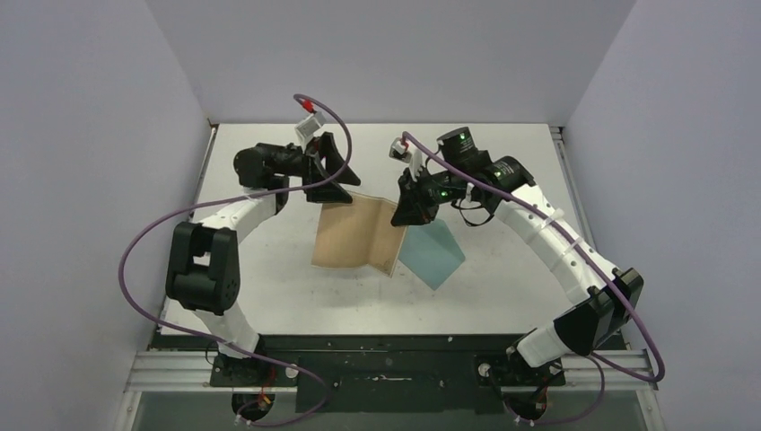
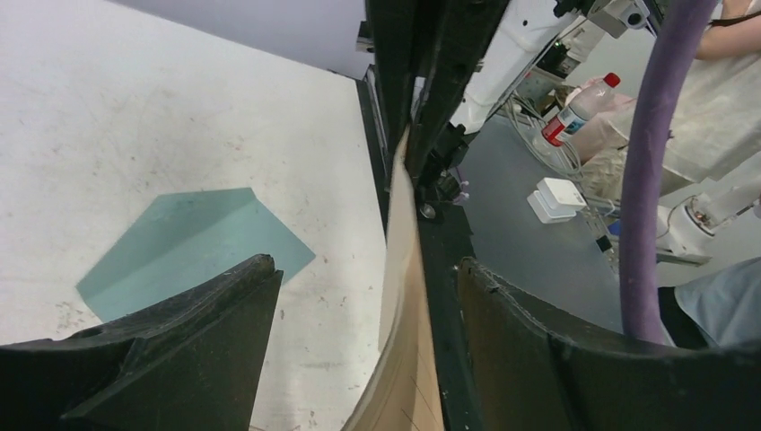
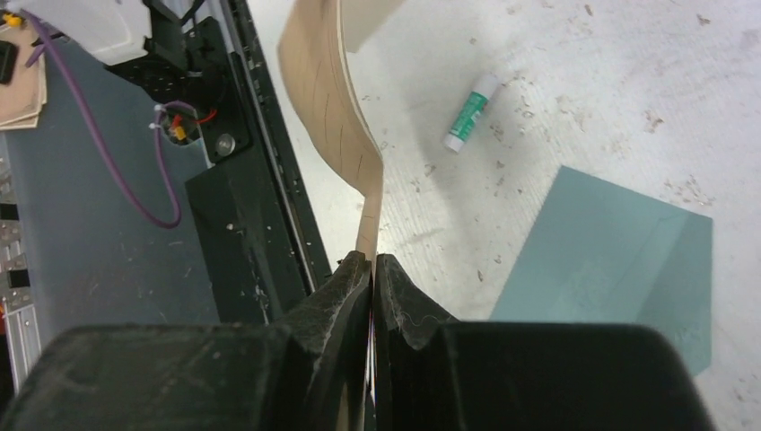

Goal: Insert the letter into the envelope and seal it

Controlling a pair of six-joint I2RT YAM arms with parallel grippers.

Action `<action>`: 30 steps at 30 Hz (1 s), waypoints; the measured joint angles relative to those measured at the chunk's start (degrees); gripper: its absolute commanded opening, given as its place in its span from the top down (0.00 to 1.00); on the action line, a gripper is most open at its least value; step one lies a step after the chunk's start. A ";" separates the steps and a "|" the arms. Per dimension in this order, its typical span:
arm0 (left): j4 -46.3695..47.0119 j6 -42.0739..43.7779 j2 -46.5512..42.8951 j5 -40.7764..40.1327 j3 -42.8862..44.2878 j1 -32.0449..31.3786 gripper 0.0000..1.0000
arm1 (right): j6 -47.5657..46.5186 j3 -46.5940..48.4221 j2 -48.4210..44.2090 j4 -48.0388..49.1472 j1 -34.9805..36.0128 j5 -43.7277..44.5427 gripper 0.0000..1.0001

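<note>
The tan-brown letter hangs lifted and bent above the table, with my right gripper shut on its edge at the sheet's far right corner. In the right wrist view the letter curves away from the closed fingers. My left gripper stands open around the sheet's far left edge; the letter runs between the two fingers with gaps on both sides. The teal envelope lies flat on the table to the right of the letter, also seen as the envelope and the envelope.
A small white-and-green glue tube lies on the table beyond the letter. The black mounting rail runs along the near edge. Grey walls close in the table on the left, back and right.
</note>
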 measured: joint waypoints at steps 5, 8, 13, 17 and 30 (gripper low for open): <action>4.61 -3.15 0.07 -3.56 3.48 1.53 0.19 | 0.00 0.44 0.68 -0.48 -3.50 2.89 0.95; -0.85 2.36 -0.90 -8.85 3.80 4.02 0.11 | 0.57 0.44 1.62 -0.26 -4.76 4.85 0.95; -44.33 36.22 -10.19 -31.50 5.38 4.57 0.04 | 1.40 0.44 2.58 0.26 -5.38 7.76 0.95; -63.30 51.12 -13.79 -44.70 10.60 1.79 0.04 | 1.64 0.44 2.58 0.33 -5.49 8.50 0.95; -84.72 77.18 -16.98 -42.82 17.59 3.48 0.00 | -2.25 0.44 2.21 -3.19 -0.37 16.35 0.95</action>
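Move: The letter, pinched by the right hand, has its middle about 6 cm back, 3 cm right and 8 cm below the left hand, whose open fingers straddle its far edge. From the right hand the open envelope lies on the table some 6 cm ahead, 7 cm right and 27 cm down; the glue stick, also down there, is about 4 cm ahead and 13 cm left. Left hand backs off the letter forward-up, opening, turning counter-clockwise; right carries it forward and down about 4 cm. ##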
